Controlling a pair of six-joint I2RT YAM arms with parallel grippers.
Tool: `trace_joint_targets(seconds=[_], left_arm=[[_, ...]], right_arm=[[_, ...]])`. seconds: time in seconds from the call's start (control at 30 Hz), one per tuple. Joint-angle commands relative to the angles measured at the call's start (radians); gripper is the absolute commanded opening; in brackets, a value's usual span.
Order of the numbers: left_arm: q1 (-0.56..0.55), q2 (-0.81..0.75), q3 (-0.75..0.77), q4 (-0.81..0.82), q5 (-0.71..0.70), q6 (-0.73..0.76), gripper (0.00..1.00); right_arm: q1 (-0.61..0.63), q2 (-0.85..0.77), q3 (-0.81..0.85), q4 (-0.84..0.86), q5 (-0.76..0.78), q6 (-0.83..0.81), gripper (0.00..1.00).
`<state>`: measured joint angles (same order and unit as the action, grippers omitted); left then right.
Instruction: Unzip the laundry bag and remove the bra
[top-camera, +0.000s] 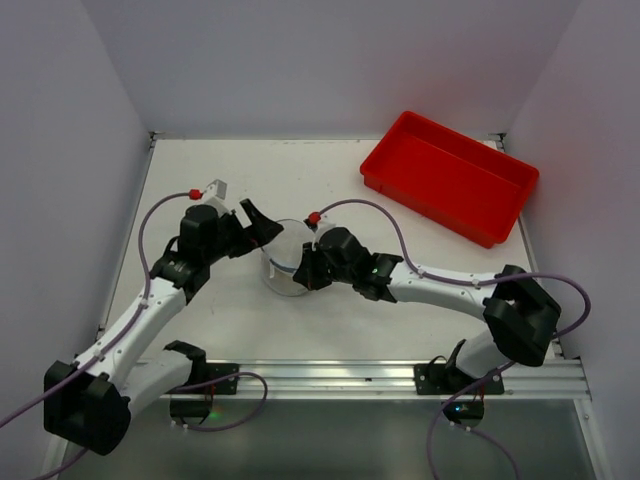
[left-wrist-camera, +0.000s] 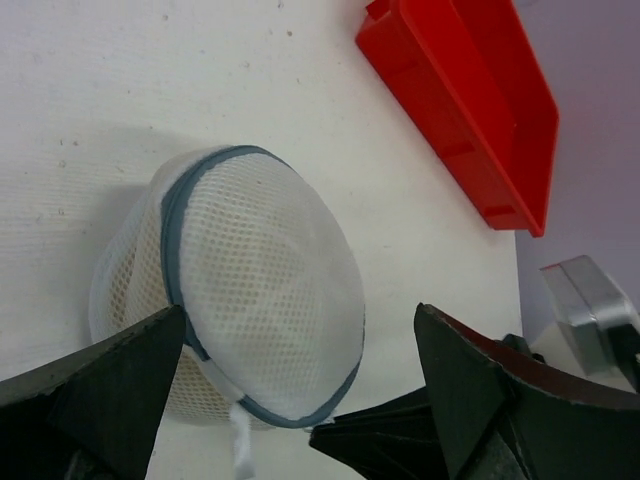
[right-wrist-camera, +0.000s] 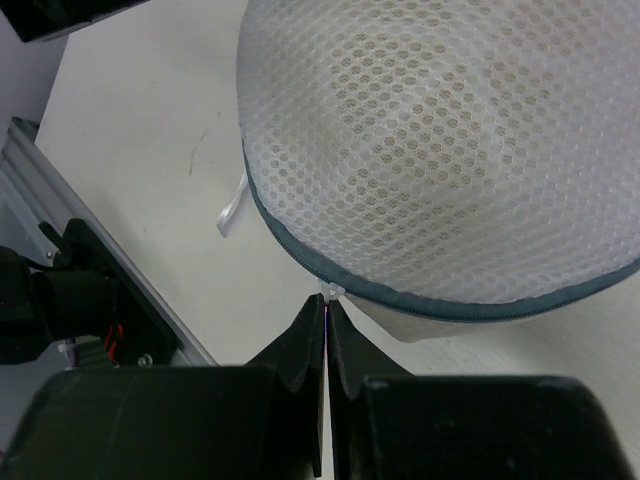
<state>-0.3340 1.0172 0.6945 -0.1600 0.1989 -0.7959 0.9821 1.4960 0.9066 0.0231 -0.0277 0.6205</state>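
Observation:
The laundry bag (top-camera: 285, 262), a round white mesh case with a grey-blue rim zipper, stands tilted on the table between the two grippers. My right gripper (right-wrist-camera: 327, 302) is shut on the small white zipper pull (right-wrist-camera: 331, 290) at the bag's (right-wrist-camera: 450, 150) lower rim. My left gripper (left-wrist-camera: 300, 320) is open, one finger on each side of the bag (left-wrist-camera: 260, 280), and does not grip it. The bag's halves look closed. A pale beige shape shows through the mesh; the bra itself is hidden inside.
A red plastic tray (top-camera: 450, 176) sits at the back right and also shows in the left wrist view (left-wrist-camera: 470, 90). A white ribbon tag (right-wrist-camera: 233, 208) hangs from the bag's rim. The aluminium rail (top-camera: 400, 375) runs along the near edge. White walls enclose the table.

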Motion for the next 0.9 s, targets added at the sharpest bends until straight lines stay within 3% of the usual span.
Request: trace_joint_targets(seconds=[0.0, 0.23, 0.37, 0.47, 0.5, 0.57, 0.6, 0.77, 0.87], left_arm=[[-0.006, -0.097, -0.033, -0.088, -0.044, -0.090, 0.98], [-0.106, -0.126, -0.139, -0.046, -0.093, -0.250, 0.79], [-0.131, -0.088, -0.150, -0.029, -0.115, -0.253, 0.63], [-0.132, -0.059, -0.147, 0.007, -0.113, -0.247, 0.47], [-0.131, -0.051, -0.144, 0.017, -0.113, -0.243, 0.33], [-0.131, -0.025, -0.119, 0.022, -0.127, -0.214, 0.17], [-0.129, -0.016, -0.107, 0.014, -0.131, -0.203, 0.01], [-0.122, 0.067, -0.034, 0.008, -0.136, -0.068, 0.00], [-0.091, 0.142, 0.019, 0.033, -0.048, 0.062, 0.00]], right_arm=[[0.010, 0.039, 0.069, 0.073, -0.017, 0.044, 0.00], [0.012, 0.072, 0.092, 0.098, -0.009, 0.065, 0.00], [0.012, 0.057, 0.080, 0.084, -0.003, 0.058, 0.00], [0.010, 0.037, 0.049, 0.075, 0.002, 0.053, 0.00], [0.012, 0.020, 0.038, 0.071, 0.002, 0.050, 0.00], [0.010, 0.000, 0.011, 0.048, 0.017, 0.035, 0.00], [0.010, -0.026, 0.000, 0.041, 0.025, 0.027, 0.00], [-0.002, -0.097, -0.095, 0.023, 0.048, -0.016, 0.00], [-0.010, -0.137, -0.138, 0.003, 0.055, -0.036, 0.00]])
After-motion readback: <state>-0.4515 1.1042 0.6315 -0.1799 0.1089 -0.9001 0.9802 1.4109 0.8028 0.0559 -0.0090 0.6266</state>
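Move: The bag's zip edge by the small white tag is what the left hand goes for, some 4 cm back, 2 cm right and 6 cm below it. The zip pull sits about 7 cm back, 7 cm right and 6 cm below that hand; the red bin is roughly 33 cm right and 17 cm ahead. From the right hand, the pull is right at the tips, some 1 cm ahead and 1 cm left, with the tag edge roughly 4 cm ahead and 6 cm left. The bag's zip edge beside the white tag is pinched by the left hand, which rises briefly, drops back and down about 5 cm each way, tips down some 10 degrees, shuts from wide open, then eases 2 cm forward. The right hand, fingers shut throughout, nudges 2 cm left, pauses, then draws about 4 cm right and slightly back, its tips coming away from the zip pull. ##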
